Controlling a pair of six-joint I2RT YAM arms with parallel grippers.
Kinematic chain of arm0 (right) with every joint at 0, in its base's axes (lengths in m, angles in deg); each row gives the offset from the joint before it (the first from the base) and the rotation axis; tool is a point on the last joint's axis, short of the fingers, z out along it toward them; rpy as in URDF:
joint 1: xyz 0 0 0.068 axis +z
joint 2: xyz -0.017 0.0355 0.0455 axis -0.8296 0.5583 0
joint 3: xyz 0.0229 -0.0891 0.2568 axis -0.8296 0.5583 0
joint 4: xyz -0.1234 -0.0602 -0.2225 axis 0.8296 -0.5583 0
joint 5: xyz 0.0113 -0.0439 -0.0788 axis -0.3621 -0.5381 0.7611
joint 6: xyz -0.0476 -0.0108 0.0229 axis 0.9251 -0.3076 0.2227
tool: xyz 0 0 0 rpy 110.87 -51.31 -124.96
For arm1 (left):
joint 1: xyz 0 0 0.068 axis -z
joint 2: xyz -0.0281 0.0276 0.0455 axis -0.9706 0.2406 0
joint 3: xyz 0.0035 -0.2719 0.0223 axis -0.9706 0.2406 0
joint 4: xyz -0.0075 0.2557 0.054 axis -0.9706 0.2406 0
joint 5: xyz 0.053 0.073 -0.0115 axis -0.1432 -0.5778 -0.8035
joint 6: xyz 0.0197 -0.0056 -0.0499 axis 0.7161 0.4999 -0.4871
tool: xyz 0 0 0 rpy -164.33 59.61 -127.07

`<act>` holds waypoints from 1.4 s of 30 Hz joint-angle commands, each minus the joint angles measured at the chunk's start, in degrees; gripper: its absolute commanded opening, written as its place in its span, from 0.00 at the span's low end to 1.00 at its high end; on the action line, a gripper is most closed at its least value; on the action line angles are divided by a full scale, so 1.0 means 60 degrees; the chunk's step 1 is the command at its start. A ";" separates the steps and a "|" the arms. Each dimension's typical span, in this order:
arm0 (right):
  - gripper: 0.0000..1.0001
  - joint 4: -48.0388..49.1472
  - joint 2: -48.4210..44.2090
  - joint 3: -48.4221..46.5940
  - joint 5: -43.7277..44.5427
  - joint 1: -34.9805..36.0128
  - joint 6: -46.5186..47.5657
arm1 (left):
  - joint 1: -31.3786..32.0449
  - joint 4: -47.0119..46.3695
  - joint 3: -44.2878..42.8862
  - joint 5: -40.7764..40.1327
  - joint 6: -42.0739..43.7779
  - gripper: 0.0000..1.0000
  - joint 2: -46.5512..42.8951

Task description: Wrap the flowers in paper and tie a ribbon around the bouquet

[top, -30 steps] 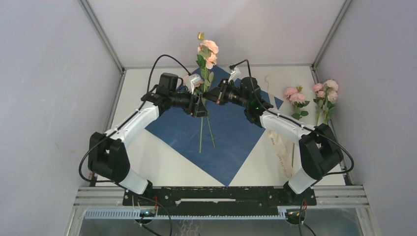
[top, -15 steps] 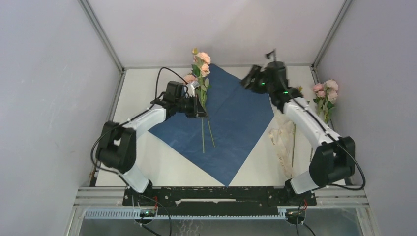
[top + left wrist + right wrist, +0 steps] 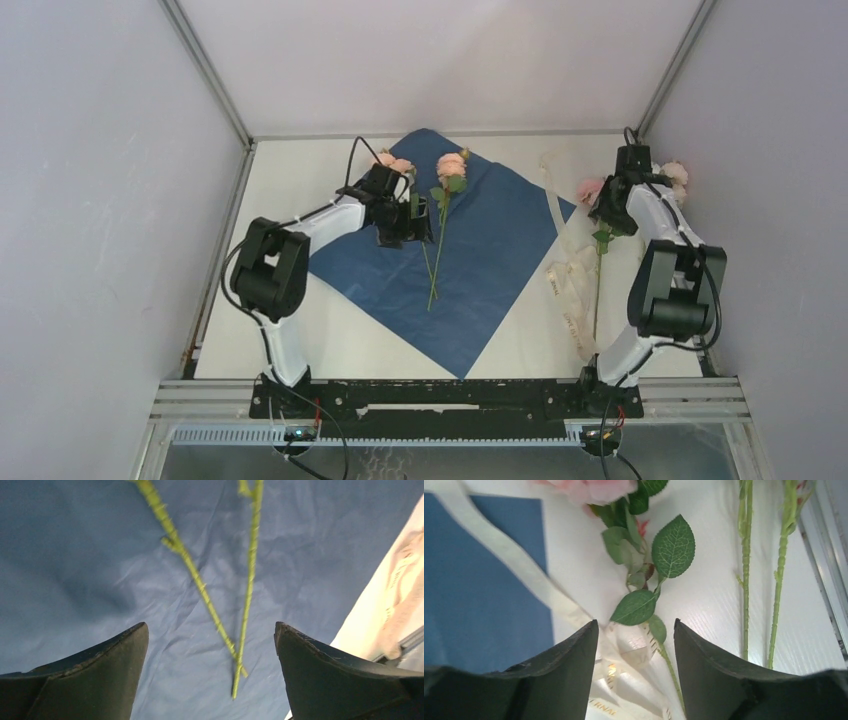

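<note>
Two flowers (image 3: pixel 452 166) lie on the dark navy paper (image 3: pixel 480 270), pink blooms toward the back, thin green stems (image 3: pixel 248 595) crossing near their cut ends. My left gripper (image 3: pixel 405 228) hovers over the left one's stem, open; in its wrist view the left gripper (image 3: pixel 210 630) frames the stems with nothing held. My right gripper (image 3: pixel 608 214) is at the right side over another pink flower (image 3: pixel 590 190). It stands open, and in its own view the right gripper (image 3: pixel 635 625) straddles that flower's stem (image 3: pixel 669 667) and the cream ribbon (image 3: pixel 514 560) without touching them.
More pink flowers (image 3: pixel 673 173) lie against the right wall, their stems (image 3: pixel 744 570) running beside the table's metal edge (image 3: pixel 831 580). The ribbon (image 3: pixel 570 295) is bunched right of the paper. Grey walls close in the left, right and back.
The left gripper has let go of the upright flowers, which now lie on the paper. The right arm has swung from the centre to the flowers at the right and opened.
</note>
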State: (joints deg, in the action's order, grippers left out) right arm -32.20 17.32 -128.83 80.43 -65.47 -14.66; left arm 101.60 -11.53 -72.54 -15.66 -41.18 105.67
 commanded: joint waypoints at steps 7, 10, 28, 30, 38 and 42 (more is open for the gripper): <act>0.46 0.0216 0.2038 -0.0872 -0.0441 -0.0702 0.0885 | -0.0051 0.2405 -0.0072 -0.1845 0.3788 1.00 -0.3282; 0.41 0.0327 0.2443 -0.1102 -0.0548 -0.0717 0.1180 | -0.0244 0.2382 0.0330 -0.1700 0.4181 1.00 -0.3928; 0.38 0.0398 0.3736 -0.2067 -0.2552 -0.0964 0.1688 | -0.1659 0.2373 0.0112 -0.1350 0.4504 1.00 -0.4830; 0.23 0.0286 0.3817 -0.2183 -0.2402 -0.1011 0.1670 | -0.1762 0.2381 0.0135 -0.1278 0.4504 1.00 -0.4908; 0.00 -0.0213 0.1693 -0.2466 -0.0662 -0.1215 0.1987 | -0.2432 0.2388 0.0054 -0.1058 0.4730 1.00 -0.5101; 0.00 -0.0781 0.0250 -0.2930 0.1189 -0.0998 0.2040 | -0.2781 0.2367 -0.0071 -0.0913 0.4693 1.00 -0.5110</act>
State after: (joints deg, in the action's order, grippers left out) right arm -34.88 30.83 -140.72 75.22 -72.25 -3.87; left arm 86.84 3.20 -71.14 -22.92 -14.05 77.52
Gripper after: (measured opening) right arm 0.017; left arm 0.996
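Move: The pink rose's stem, just below its leaves, lies about 4 cm ahead of the right hand, 1 cm to its right and 10 cm below. The bloom is some 13 cm ahead and 2 cm left, the crumpled ribbon about 8 cm back and 6 cm left. The other roses' blooms are 15 cm ahead and 14 cm right. From the left hand, the peach stems' crossing is about 7 cm back, 4 cm right and 5 cm below; the pink stem is 39 cm right, roughly 3 cm ahead. The right fingers pinch the pink rose's stem just under its leaves: the hand sinks about 9 cm, easing forward with its fingers part-closed, shuts them fully, then lifts about 5 cm and draws right. Meanwhile the open left hand climbs away from the peach stems and swings some 15 cm left, tilting its fingers further forward. ##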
